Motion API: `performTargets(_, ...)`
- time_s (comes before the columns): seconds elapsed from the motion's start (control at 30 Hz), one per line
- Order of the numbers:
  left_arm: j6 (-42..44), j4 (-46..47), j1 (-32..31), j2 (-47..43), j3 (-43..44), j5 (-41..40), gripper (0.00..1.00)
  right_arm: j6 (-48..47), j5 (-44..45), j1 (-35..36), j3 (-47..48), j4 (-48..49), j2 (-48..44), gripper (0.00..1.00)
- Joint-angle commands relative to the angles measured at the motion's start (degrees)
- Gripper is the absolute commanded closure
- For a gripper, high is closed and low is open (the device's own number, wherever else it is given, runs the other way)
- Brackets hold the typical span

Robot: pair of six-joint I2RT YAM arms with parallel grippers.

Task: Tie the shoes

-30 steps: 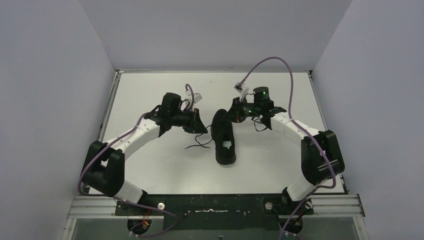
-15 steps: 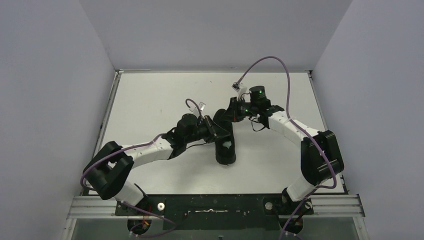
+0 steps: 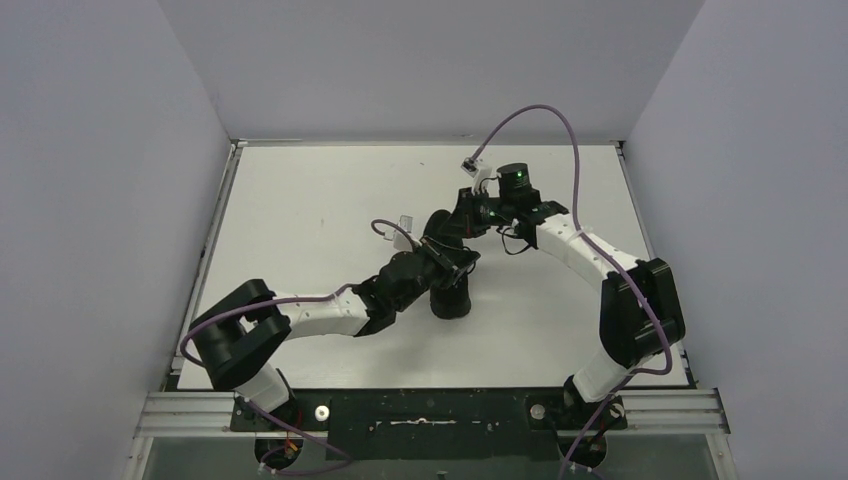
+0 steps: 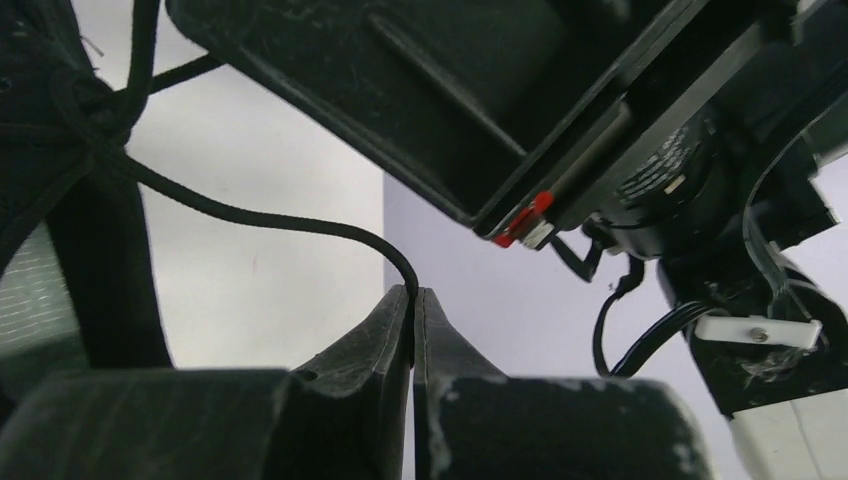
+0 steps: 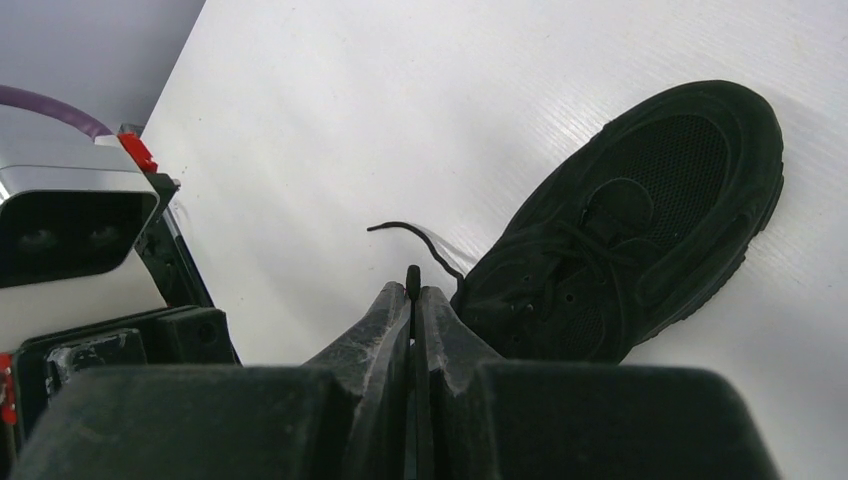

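The black shoe [image 3: 449, 303] lies mid-table, with only its heel end plain in the top view. In the right wrist view the shoe [image 5: 640, 230] shows toe to the upper right. My left gripper [image 3: 462, 263] reaches across the shoe from the left. In its own view the left gripper [image 4: 412, 296] is shut on a thin black lace [image 4: 250, 218] that runs left to a crossing [image 4: 92, 112] on the shoe. My right gripper [image 3: 457, 228] hovers at the toe end. Seen from its wrist, the right gripper [image 5: 412, 288] is shut on a lace end [image 5: 412, 272].
A loose lace tail [image 5: 405, 230] lies on the white table [image 3: 300, 200] beside the shoe. The right arm's wrist body [image 4: 450, 90] hangs close above my left gripper. Grey walls close in the table on three sides.
My left arm has swung from the shoe's left side across the top of the shoe to the right, pulling its lace along. The right gripper has moved slightly back toward the toe.
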Motion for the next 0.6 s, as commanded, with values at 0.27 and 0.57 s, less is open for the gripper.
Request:
performTargets(0.27,-7.06,-10.4,-4.28,-15.67,-6.03,-5.42,1.0,-5.85,-1.77,1.24,6.58,-5.43,-0.09,1.0)
performTargets(0.57,-0.08,1.16,-1.99,-6.02,-3.98,1.79,1.0,-6.74,-0.13,3.43,6.53,-6.4,1.1,1.0)
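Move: The left fingers hold a lace right of the shoe. The shoe opening lies about 2 cm back of them, 5 cm to their left and some 12 cm below. The knot is roughly 5 cm ahead, 6 cm left and 9 cm below; the toe is about 14 cm ahead, 8 cm left and 13 cm below. From the right fingers, also holding lace, the opening lies some 8 cm back, straight in line sideways, 10 cm below. Still pinching its lace, the left hand carries it about 4 cm back and 4 cm left over the shoe opening, drawing the lace out from the knot; it rises some 3 cm on the way, then dips to just below its starting height. The right hand keeps its lace pinched and eases about 2 cm back, with a slight drift left and a small counter-clockwise turn. ##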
